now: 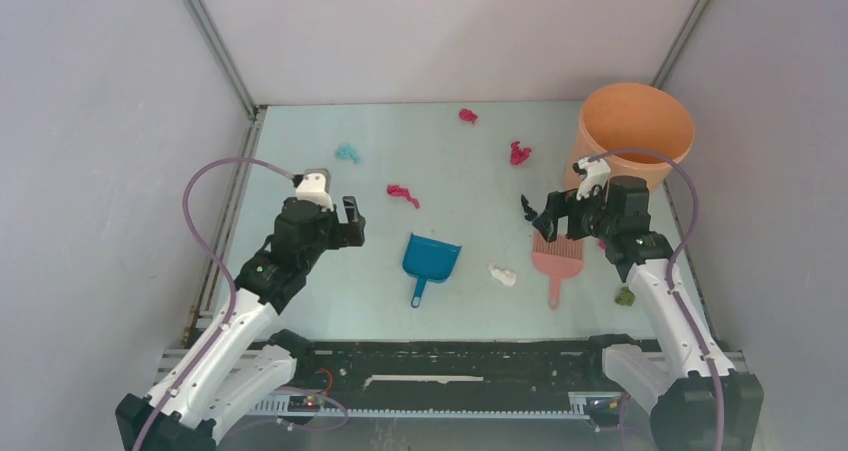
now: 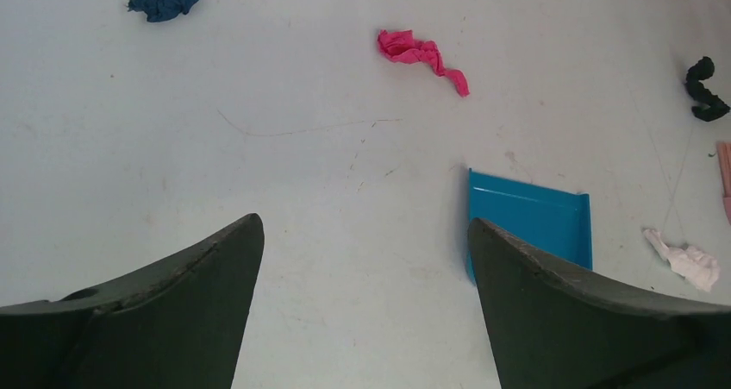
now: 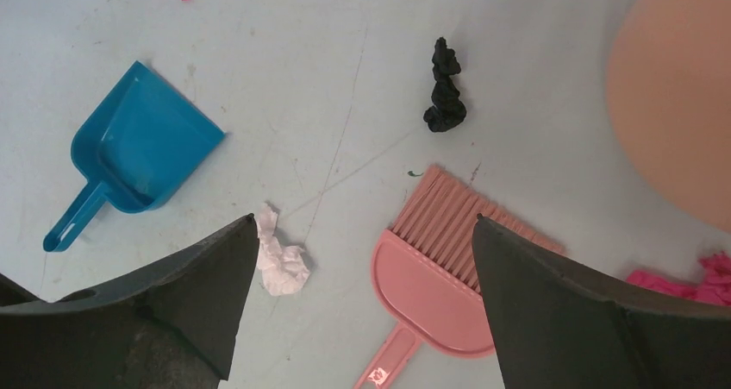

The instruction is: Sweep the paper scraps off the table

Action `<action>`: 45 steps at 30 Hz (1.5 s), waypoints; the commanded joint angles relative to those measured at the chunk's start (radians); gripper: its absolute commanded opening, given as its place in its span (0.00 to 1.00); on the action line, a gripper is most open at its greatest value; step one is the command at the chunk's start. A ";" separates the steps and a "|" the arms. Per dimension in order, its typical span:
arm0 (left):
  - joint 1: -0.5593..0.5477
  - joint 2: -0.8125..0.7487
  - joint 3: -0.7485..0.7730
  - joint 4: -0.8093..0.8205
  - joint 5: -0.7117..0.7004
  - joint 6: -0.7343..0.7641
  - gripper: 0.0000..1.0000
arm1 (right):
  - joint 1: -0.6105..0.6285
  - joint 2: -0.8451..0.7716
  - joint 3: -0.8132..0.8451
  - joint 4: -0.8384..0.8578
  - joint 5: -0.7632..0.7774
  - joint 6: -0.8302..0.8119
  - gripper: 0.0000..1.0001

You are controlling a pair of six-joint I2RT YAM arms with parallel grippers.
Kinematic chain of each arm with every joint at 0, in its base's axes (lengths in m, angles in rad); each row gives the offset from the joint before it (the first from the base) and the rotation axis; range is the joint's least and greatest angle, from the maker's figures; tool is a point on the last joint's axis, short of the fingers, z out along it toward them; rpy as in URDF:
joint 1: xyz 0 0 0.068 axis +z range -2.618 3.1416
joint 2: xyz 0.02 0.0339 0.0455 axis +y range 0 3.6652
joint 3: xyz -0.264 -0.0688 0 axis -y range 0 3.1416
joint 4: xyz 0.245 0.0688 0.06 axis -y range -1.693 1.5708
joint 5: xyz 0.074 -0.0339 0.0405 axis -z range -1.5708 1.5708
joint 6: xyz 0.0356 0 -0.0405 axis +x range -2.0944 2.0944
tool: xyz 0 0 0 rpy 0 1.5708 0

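Paper scraps lie spread over the pale green table [image 1: 300, 271]: four magenta ones [image 1: 402, 194], [image 1: 520, 153], [image 1: 467, 115], a teal one [image 1: 347, 153], a white one [image 1: 502, 274] and an olive one [image 1: 625, 295]. A dark wad [image 3: 444, 91] shows in the right wrist view. My left gripper [image 1: 352, 221] [image 2: 366, 225] is open and empty above bare table, left of the blue dustpan [image 1: 430, 261]. My right gripper [image 1: 535, 219] [image 3: 366, 221] is open and empty above the pink hand brush [image 3: 440, 268], with the white scrap [image 3: 280, 260] beside its left finger.
An orange bucket [image 1: 632, 131] stands at the back right, just behind the right gripper. The brush [image 1: 556, 256] lies with its handle toward the near edge. Grey walls close in the table on three sides. The dustpan [image 3: 138, 147] lies with its mouth facing away.
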 commanded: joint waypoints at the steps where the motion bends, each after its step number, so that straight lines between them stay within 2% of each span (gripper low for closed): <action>1: -0.005 0.005 0.004 0.047 0.014 0.022 0.95 | 0.008 0.008 0.005 0.047 0.026 -0.013 1.00; 8: -0.009 0.008 0.002 0.052 0.017 0.030 0.94 | 0.005 0.033 0.006 0.021 0.003 -0.160 0.98; 10: -0.012 0.010 0.000 0.053 0.017 0.031 0.94 | 0.006 0.043 0.006 0.003 0.005 -0.228 0.92; 15: -0.017 0.015 0.005 0.052 0.027 0.031 0.93 | -0.002 0.096 0.006 0.009 0.164 -0.270 0.76; 19: -0.018 0.017 0.003 0.052 0.024 0.031 0.92 | 0.020 0.140 0.008 0.042 0.307 -0.244 0.75; 23: -0.022 0.021 0.005 0.052 0.029 0.031 0.91 | 0.058 0.169 0.012 0.012 0.253 -0.240 0.70; 26: -0.023 0.023 0.004 0.052 0.028 0.030 0.91 | 0.122 0.235 0.023 0.015 0.275 -0.218 0.67; 28: -0.023 0.026 0.005 0.052 0.029 0.030 0.91 | 0.166 0.308 0.049 0.004 0.324 -0.187 0.63; 32: -0.025 0.025 0.003 0.052 0.029 0.032 0.91 | 0.219 0.400 0.082 0.028 0.483 -0.079 0.65; 36: -0.025 0.022 0.005 0.052 0.028 0.034 0.91 | 0.245 0.456 0.094 0.021 0.483 -0.033 0.63; 41: -0.026 0.018 0.003 0.052 0.026 0.035 0.91 | 0.254 0.521 0.108 0.020 0.483 -0.008 0.51; 45: -0.026 0.024 0.003 0.052 0.029 0.035 0.91 | 0.262 0.541 0.109 0.034 0.508 -0.001 0.49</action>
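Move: The right hand, open, hangs above and slightly left of the pink brush: the brush head lies about 5 cm to its right, 1 cm back and some 15 cm below. The black scrap lies about 12 cm ahead and 2 cm left of this hand, the white scrap 6 cm back and 8 cm left, and the red scrap 2 cm ahead and 14 cm right, all on the table. From the left hand the brush head is some 41 cm right, 1 cm ahead and 17 cm down. The right hand sinks about 14 cm towards the left part of the pink brush head, swinging some 4 cm right early on and then back left, and ending barely farther forward than it began. On the way its left side rolls down some 25 degrees and the fingers tip about 20 degrees steeper towards the table, while they close from wide open to about half and hold nothing; whether a tip meets the bristles can't be told. ##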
